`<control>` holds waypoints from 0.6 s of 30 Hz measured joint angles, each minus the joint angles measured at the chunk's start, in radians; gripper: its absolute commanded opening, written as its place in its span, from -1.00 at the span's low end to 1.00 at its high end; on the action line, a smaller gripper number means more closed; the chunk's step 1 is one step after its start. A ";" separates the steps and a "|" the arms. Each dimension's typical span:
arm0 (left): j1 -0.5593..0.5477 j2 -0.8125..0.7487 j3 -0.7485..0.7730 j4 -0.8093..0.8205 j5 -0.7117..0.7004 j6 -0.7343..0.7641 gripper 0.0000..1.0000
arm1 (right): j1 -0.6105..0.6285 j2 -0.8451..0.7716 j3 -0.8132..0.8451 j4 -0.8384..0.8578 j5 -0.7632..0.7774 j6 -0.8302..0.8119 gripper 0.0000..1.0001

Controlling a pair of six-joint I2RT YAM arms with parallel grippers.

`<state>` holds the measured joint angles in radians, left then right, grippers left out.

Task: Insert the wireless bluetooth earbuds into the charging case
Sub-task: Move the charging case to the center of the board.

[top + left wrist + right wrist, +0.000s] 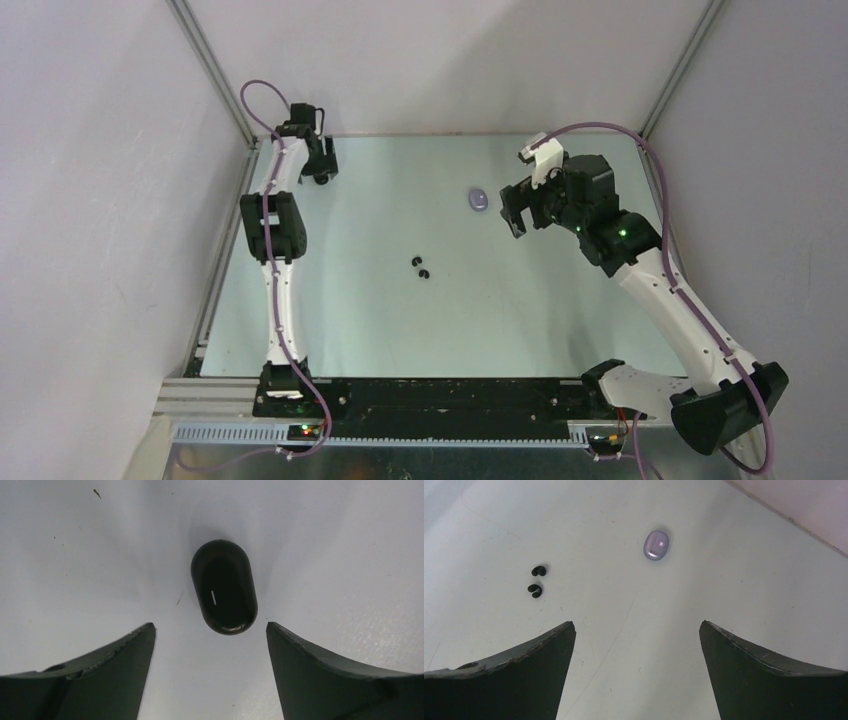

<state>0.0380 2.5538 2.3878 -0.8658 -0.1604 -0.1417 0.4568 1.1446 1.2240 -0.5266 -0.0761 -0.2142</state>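
Two glossy black earbuds (pixel 420 267) lie side by side mid-table, and in the right wrist view these earbuds (pixel 536 580) are at the left. A closed black oval charging case (pixel 224 586) with a small white light lies on the table just beyond my left gripper (pixel 210 623); its near end is level with the fingertips. That gripper is open and touches nothing. From above, the left gripper (pixel 322 176) hangs over the far left corner. A closed pale purple case (pixel 479 199) rests slightly right of centre. My right gripper (pixel 513 214) hovers open beside it, empty.
The table (pixel 520 320) is pale and bounded by grey walls with metal posts at the far corners. The left arm (pixel 270 225) stretches along the left edge. The right arm (pixel 670 300) reaches in from the near right.
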 measured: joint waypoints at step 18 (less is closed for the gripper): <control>0.020 -0.067 -0.045 0.209 0.069 -0.158 0.99 | -0.020 -0.005 -0.001 0.002 -0.008 0.000 0.99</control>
<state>0.0578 2.4870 2.3425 -0.6563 -0.0914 -0.2993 0.4366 1.1397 1.2228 -0.5251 -0.0845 -0.2142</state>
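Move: The black charging case lies just under the left fingertips, about 2 cm ahead and 3 cm below that hand. The lilac case stands some 39 cm to that hand's right and 6 cm back, and the two black earbuds about 28 cm right and 23 cm back, all on the board. From the right hand, the black case is roughly 28 cm ahead, 50 cm left and 27 cm below. The left hand opens wide over the black case, then rises about 5 cm and forward 4, fingers tipping forward-up. ##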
